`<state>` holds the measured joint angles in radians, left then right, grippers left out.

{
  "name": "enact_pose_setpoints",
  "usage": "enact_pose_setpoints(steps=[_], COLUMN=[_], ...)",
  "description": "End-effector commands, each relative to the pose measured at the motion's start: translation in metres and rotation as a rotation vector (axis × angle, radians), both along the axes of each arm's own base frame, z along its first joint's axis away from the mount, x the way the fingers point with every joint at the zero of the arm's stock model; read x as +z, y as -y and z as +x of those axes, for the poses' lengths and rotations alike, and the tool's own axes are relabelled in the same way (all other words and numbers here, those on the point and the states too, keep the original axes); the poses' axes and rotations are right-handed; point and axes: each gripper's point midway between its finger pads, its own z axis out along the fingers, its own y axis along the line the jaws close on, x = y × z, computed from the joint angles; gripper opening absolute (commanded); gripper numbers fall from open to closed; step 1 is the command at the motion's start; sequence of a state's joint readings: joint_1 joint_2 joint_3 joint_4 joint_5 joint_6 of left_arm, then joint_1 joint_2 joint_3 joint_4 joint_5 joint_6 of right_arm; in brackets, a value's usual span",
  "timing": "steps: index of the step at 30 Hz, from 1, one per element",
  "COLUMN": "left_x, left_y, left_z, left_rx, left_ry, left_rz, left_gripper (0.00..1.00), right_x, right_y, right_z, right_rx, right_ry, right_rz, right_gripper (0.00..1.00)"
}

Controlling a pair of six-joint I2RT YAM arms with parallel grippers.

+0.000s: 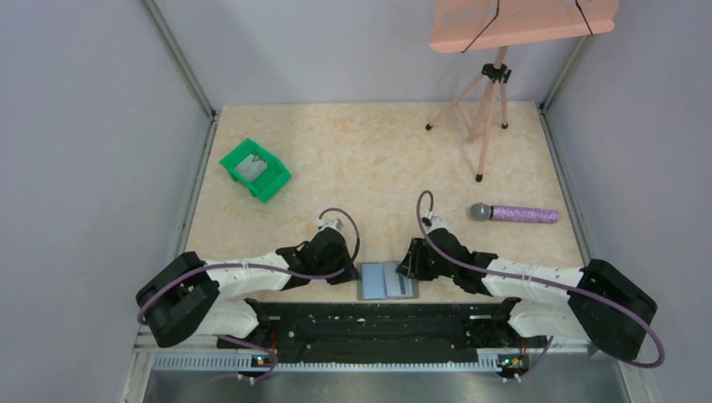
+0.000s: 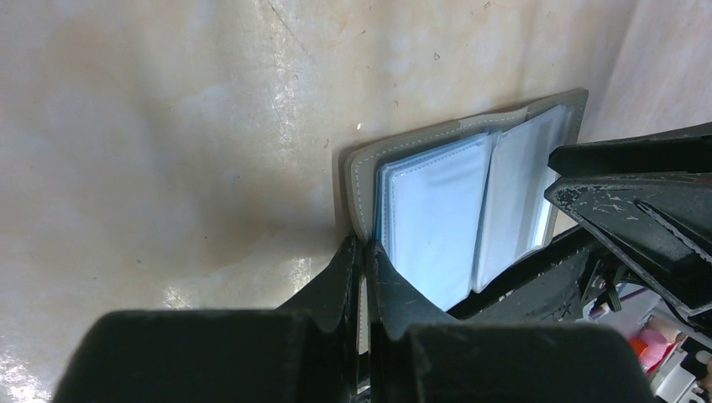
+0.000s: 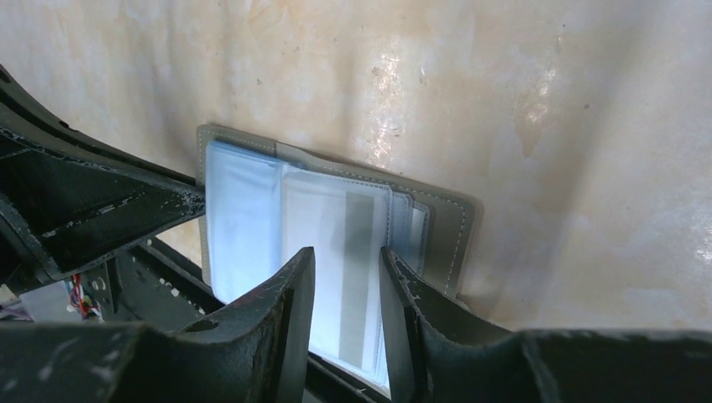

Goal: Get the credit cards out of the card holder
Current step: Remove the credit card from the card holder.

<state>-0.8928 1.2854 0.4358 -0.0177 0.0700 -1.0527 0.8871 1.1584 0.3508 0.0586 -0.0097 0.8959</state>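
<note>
The grey card holder (image 1: 386,280) lies open near the table's front edge, between both grippers. Pale blue clear sleeves (image 2: 437,218) fill its inside. My left gripper (image 2: 365,248) is shut on the stitched edge of the left grey cover (image 2: 359,180); from above this left gripper (image 1: 356,273) sits at the holder's left side. My right gripper (image 3: 347,256) stands open over the right half, its fingers straddling a white card with a dark stripe (image 3: 358,222) in a sleeve. In the top view the right gripper (image 1: 409,267) is at the holder's right edge (image 3: 453,227).
A green plastic bin (image 1: 254,169) sits at the back left. A purple glitter microphone (image 1: 514,213) lies to the right. A pink tripod (image 1: 487,109) with a pink board (image 1: 520,21) stands at the back right. The black base rail (image 1: 386,321) runs just in front of the holder.
</note>
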Motion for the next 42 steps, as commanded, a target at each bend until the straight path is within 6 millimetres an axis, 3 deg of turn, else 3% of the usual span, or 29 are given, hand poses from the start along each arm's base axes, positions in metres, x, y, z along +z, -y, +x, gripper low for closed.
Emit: enact_pose_setpoints(steps=[1,13,29,38,42], left_x=[0.006,0.007,0.008,0.016,0.016], left_y=[0.007,0.006,0.007,0.012,0.004], left_z=[0.003,0.002,-0.001,0.001,0.002], left_rx=[-0.007,-0.004,-0.007,-0.01,0.006], left_ry=[0.018,0.024,0.021,0.031,0.036], left_rz=[-0.014,-0.017,-0.025,-0.047,-0.01], left_gripper=[0.06,0.06,0.07,0.07,0.11], right_x=[0.026,0.063,0.063,0.072,0.074], right_y=[-0.028,-0.032,-0.036,-0.058,-0.072], right_z=[-0.008,-0.013,-0.008,-0.007,-0.012], right_rx=[0.071,0.133,0.126,0.18,0.216], right_ry=[0.004,0.061,0.052,0.026,0.006], right_rz=[0.167,0.345,0.323,0.4,0.441], right_gripper=[0.34,0.34,0.35,0.35,0.34])
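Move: Beneath the right fingers, the clear card sleeve lies flat on the open card holder, its middle about 1 cm left, 2 cm back and 1 cm below the hand point. The blue sleeve stack lies about 8 cm left and 2 cm back; the holder's grey right border is some 4 cm right and 2 cm back. From the left hand, still pinching the holder's left edge, the clear sleeve's middle is about 11 cm right and 2 cm back. Lifting the clear sleeve by its free right edge, the right hand rises about 5 cm while shifting left, sinks back about 1 cm, then carries on left and up a little, ending some 4 cm left of its start. It rolls its left side up nearly 20 degrees, fingers staying part open with the sleeve against them; the left hand keeps its pinch on the holder. ##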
